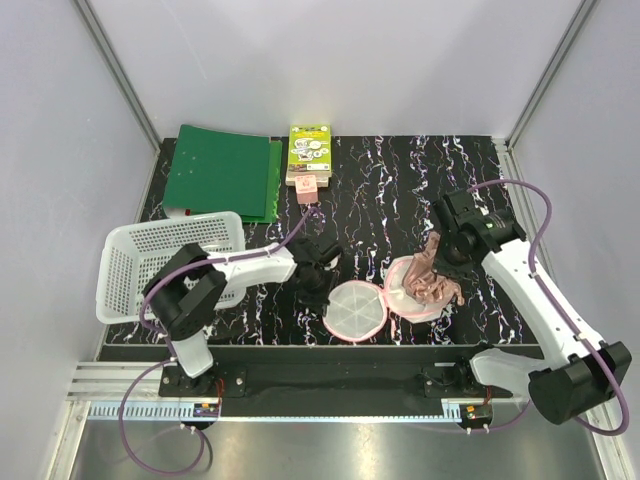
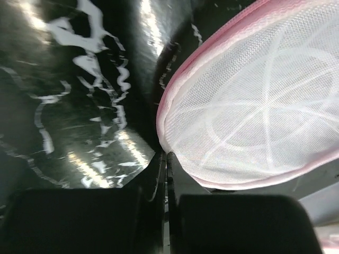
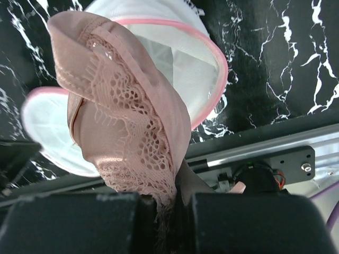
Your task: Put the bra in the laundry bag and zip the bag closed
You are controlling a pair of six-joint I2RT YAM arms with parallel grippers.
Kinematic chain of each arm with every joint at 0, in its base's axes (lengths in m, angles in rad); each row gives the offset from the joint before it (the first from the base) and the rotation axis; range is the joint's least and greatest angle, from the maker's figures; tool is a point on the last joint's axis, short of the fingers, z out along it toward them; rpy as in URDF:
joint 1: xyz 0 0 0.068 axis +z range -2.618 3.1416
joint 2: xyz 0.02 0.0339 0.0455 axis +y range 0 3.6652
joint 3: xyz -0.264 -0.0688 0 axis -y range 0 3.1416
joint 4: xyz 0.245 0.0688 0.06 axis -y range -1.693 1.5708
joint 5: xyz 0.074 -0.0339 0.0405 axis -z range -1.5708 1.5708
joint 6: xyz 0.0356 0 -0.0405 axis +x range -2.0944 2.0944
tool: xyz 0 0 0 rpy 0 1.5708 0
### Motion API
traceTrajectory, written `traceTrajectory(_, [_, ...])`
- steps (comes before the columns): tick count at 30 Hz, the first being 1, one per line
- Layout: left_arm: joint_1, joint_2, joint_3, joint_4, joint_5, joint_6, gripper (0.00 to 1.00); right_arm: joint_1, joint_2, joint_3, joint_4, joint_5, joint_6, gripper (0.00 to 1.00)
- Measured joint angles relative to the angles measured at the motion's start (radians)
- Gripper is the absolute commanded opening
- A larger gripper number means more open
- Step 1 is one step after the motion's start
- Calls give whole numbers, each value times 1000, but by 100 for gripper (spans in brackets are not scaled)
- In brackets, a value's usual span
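The laundry bag (image 1: 355, 312) lies open on the black marbled table as two white mesh discs with pink edging. The peach-pink lace bra (image 1: 432, 283) is draped over the right disc (image 1: 403, 290). My right gripper (image 1: 440, 258) is shut on the bra's upper end, which rises well above the disc. In the right wrist view the bra (image 3: 132, 106) hangs from the right gripper (image 3: 175, 206) over the bag (image 3: 196, 58). My left gripper (image 1: 313, 292) sits at the left disc's left rim. In the left wrist view the left gripper (image 2: 166, 159) is shut, the bag's (image 2: 254, 100) pink rim pinched at its tips.
A white lattice basket (image 1: 120, 245) stands at the left, close beside the left arm. Green folders (image 1: 220, 170) and a green-and-white box (image 1: 308, 155) lie at the back, with a small pink item (image 1: 308, 187) in front of the box. The table's front rail runs just below the bag.
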Motion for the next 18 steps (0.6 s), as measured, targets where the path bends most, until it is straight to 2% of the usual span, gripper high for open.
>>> traceTrajectory(10, [7,-195,147,-164,-87,80,0,0,152,-40,32,-149,-106,0])
traceTrajectory(18, [7,-236,248,-236,-80,107,0,0,254,-81,117,-243,-130,0])
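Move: The left hand sits at the left rim of the bag's round lid, already pinching it; the lid's middle is about 7 cm to its right, level fore and aft, and the open bag mouth about 22 cm right and 5 cm ahead. From the right hand, the mouth is some 6 cm left, 2 cm ahead and 14 cm below, and the lid 21 cm left and 3 cm back. The held bra hangs about 3 cm left, 2 cm ahead and 8 cm below it. Keep the left fingers shut on the lid's rim and raise it off the table, about 13 cm up and slightly forward, tilting the fingertips forward. Meanwhile lower the bra with the right gripper towards and into the open bag mouth, down about 7 cm and 4 cm left, swinging the fingers to point straighter down and turning some 10 degrees counter-clockwise; don't let go. ##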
